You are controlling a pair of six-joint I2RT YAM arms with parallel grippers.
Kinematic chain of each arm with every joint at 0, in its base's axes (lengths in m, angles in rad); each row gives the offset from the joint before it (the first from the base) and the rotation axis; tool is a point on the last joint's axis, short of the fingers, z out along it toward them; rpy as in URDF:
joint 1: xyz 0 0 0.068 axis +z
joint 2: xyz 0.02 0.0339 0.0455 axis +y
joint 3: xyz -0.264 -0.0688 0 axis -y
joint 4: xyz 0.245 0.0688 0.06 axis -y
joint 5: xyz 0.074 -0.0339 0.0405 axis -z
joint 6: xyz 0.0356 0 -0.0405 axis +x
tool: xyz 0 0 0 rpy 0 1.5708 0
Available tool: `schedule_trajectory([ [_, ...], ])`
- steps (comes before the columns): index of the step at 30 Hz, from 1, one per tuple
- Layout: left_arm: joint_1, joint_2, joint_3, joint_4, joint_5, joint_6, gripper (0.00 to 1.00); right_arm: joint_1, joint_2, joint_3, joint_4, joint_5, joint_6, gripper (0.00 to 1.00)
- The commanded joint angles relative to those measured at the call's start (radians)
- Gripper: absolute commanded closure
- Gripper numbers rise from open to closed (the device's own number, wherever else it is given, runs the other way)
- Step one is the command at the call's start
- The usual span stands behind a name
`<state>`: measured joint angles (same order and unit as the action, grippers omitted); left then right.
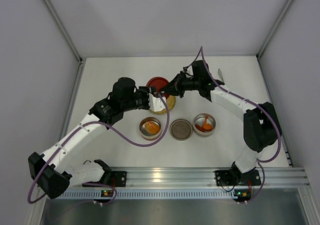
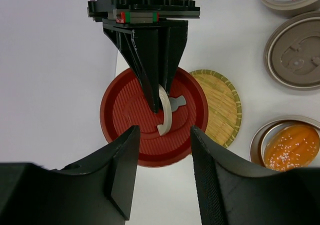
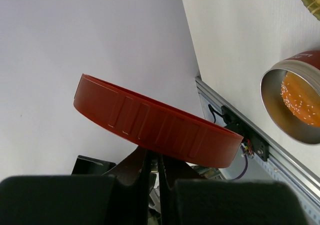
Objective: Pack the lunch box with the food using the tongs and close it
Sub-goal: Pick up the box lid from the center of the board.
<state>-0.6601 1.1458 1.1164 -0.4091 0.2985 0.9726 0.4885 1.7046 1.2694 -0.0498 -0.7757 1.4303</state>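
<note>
My right gripper [image 1: 169, 88] is shut on the white handle [image 2: 167, 116] of a round red lid [image 2: 125, 115] and holds it tilted above the table at the back. From the right wrist the lid [image 3: 150, 120] shows side-on just over the pinched fingers [image 3: 145, 160]. My left gripper [image 2: 162, 135] hovers in front of the lid, jaws apart with nothing between them. Orange food [image 1: 152, 128] lies in the left tin [image 1: 142, 128]. Red-orange food [image 1: 203, 126] lies in the right tin [image 1: 213, 122]. A slim silver tip, perhaps the tongs [image 1: 220, 75], pokes out behind the right arm.
A grey round tin part [image 1: 181, 130] sits between the two filled tins. A yellow woven plate [image 2: 220, 105] lies under and beside the raised lid. White walls enclose the table on three sides, and the arm bases and a metal rail [image 1: 170, 177] run along the near edge.
</note>
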Motion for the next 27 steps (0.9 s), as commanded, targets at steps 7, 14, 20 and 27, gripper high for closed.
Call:
schedule_trajectory([
  [7, -0.001, 0.065, -0.020, 0.133, 0.030, 0.006, 0.55, 0.004, -0.033, -0.025, 0.091, -0.031, 0.078, 1.00],
  [14, 0.001, 0.078, -0.035, 0.138, 0.015, 0.018, 0.57, 0.005, -0.037, -0.022, 0.103, -0.039, 0.090, 1.00],
  [20, 0.001, 0.121, -0.035, 0.182, -0.038, 0.012, 0.59, 0.007, -0.040, -0.021, 0.103, -0.051, 0.099, 1.00],
  [27, 0.001, 0.157, -0.032, 0.200, -0.090, 0.021, 0.72, 0.005, -0.037, -0.028, 0.117, -0.060, 0.108, 1.00],
])
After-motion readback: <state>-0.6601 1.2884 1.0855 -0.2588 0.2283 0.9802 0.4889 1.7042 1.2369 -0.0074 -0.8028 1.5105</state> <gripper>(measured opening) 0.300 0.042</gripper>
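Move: Beyond the left fingertips, the pale handle on the red lid lies about 4 cm ahead, 3 cm right and 4 cm lower. The lid's middle is some 6 cm ahead, 4 cm right and 5 cm down. The woven board is roughly 12 cm ahead, 1 cm right and 25 cm below; the burger box 4 cm back, 3 cm left and 23 cm below. From the right hand, already gripping the handle, its middle is about 2 cm left, 1 cm down, level forward. Easing forward and down by nearly equal amounts, with a slight drift right, the left hand covers about 5 cm towards the pale handle. Its fingers narrow from half open to roughly a third and come up on either side of the handle's free end, beside the right fingertips. The right hand keeps its pinch on the handle and holds the lid almost still, facing the left hand. ##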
